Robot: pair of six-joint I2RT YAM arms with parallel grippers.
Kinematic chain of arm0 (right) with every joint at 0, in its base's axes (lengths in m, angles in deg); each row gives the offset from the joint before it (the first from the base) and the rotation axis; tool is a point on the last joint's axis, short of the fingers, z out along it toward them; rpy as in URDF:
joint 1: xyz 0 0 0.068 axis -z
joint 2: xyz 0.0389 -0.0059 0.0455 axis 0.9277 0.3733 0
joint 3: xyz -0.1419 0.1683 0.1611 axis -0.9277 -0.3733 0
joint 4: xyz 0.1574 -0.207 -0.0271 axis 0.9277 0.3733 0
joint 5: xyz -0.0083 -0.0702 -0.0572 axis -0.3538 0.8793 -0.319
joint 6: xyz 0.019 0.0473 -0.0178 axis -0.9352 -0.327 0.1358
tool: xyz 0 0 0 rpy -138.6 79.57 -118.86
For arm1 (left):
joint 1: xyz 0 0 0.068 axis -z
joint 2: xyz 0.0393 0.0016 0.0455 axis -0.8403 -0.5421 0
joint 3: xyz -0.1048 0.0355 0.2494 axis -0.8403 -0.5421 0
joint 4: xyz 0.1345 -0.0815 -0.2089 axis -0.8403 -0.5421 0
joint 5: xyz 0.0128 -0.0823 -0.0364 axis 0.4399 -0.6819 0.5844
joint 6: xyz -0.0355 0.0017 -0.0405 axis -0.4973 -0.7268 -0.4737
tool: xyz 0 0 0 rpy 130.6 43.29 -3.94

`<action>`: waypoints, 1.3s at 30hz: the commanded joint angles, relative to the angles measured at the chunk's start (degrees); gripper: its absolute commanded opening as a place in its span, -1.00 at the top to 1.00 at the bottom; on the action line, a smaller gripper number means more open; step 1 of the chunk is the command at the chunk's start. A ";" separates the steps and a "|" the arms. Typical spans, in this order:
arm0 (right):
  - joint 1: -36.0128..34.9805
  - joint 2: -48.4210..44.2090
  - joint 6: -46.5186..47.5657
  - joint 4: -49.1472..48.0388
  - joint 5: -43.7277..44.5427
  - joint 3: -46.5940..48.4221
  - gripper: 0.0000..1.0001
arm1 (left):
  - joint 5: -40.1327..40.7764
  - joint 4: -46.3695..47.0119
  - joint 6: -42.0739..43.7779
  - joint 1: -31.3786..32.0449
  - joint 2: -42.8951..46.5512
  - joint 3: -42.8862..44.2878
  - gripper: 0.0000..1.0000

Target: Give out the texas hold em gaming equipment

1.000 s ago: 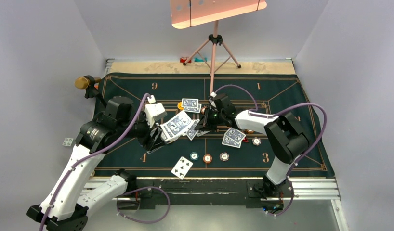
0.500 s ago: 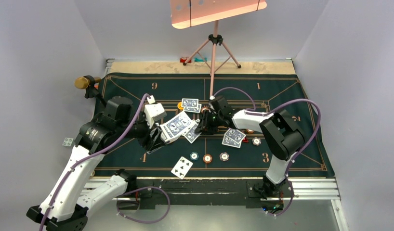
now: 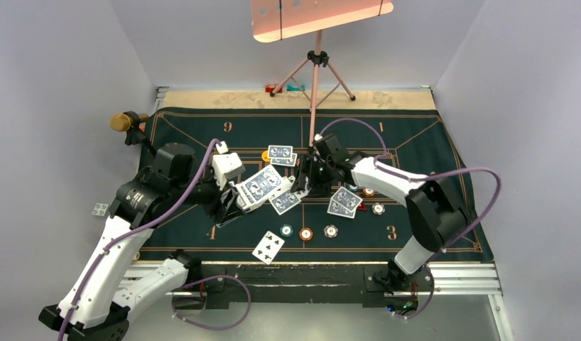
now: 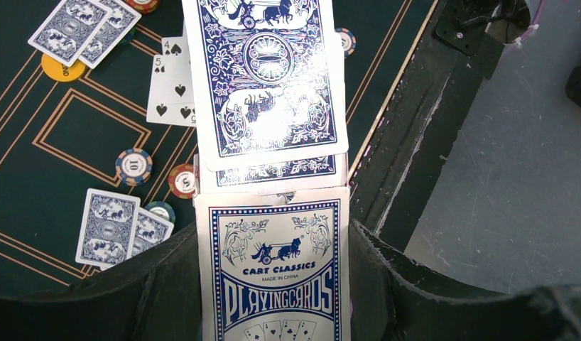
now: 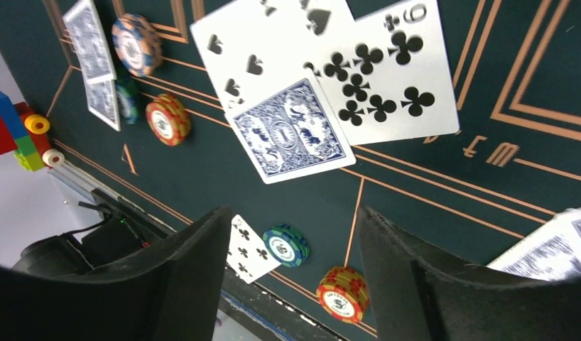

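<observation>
My left gripper (image 3: 236, 199) is shut on a blue-and-white playing-card box (image 4: 273, 277), with blue-backed cards (image 4: 266, 78) fanning out of its top. My right gripper (image 3: 302, 186) is open and empty just right of that fan, above the mat. In the right wrist view a single blue-backed card (image 5: 291, 131) lies on face-up spade and club cards (image 5: 387, 78) beyond the open gripper (image 5: 295, 277). That card (image 3: 284, 202) lies flat on the mat. A teal chip (image 5: 285, 244) and an orange-red chip (image 5: 342, 291) show between the fingers.
Card pairs lie at the mat's centre back (image 3: 280, 153) and right of centre (image 3: 344, 201). A face-up card (image 3: 268, 246) and three chips (image 3: 306, 233) lie near the front edge. A yellow disc (image 3: 265, 155) sits behind. A pink tripod (image 3: 316, 71) stands at the back.
A blue-backed card came away from the fan and now lies flat on the mat. My right gripper has let go and drawn back slightly; its elbow swung right. The left arm stayed put.
</observation>
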 commanded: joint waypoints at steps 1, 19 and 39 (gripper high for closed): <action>0.15 -8.25 3.99 8.11 5.05 6.32 -0.48 | -1.61 1.24 -0.27 -0.38 0.90 1.58 1.00; -1.95 -23.14 -0.75 -2.05 -14.00 13.41 -0.87 | -2.44 2.20 -0.77 -0.33 0.13 1.29 1.00; -10.48 -14.90 2.22 -1.51 -13.16 15.28 -0.96 | -2.49 2.11 -0.71 -0.33 -0.98 2.87 1.00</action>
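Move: The exposed cards of the deck held in my left hand lie from my right hand about 12 cm left, 4 cm back and 14 cm up. On the table some 4 cm below it, the loose face-down card is about 5 cm left and 1 cm back, a face-up clubs card 3 cm ahead, and the green chip stack 12 cm back, 5 cm left. From my left hand those deck cards are 4 cm ahead, 9 cm right and 7 cm below. I lift my right hand clear of the dealt card, up about 25 cm, then swing it left and back, sinking some 4 cm towards the exposed cards of the deck. On the way its fingers spread from partly to almost fully open, and the wrist tilts some 30 degrees so they point more level, to the left. My left hand keeps holding the deck out, practically still. ##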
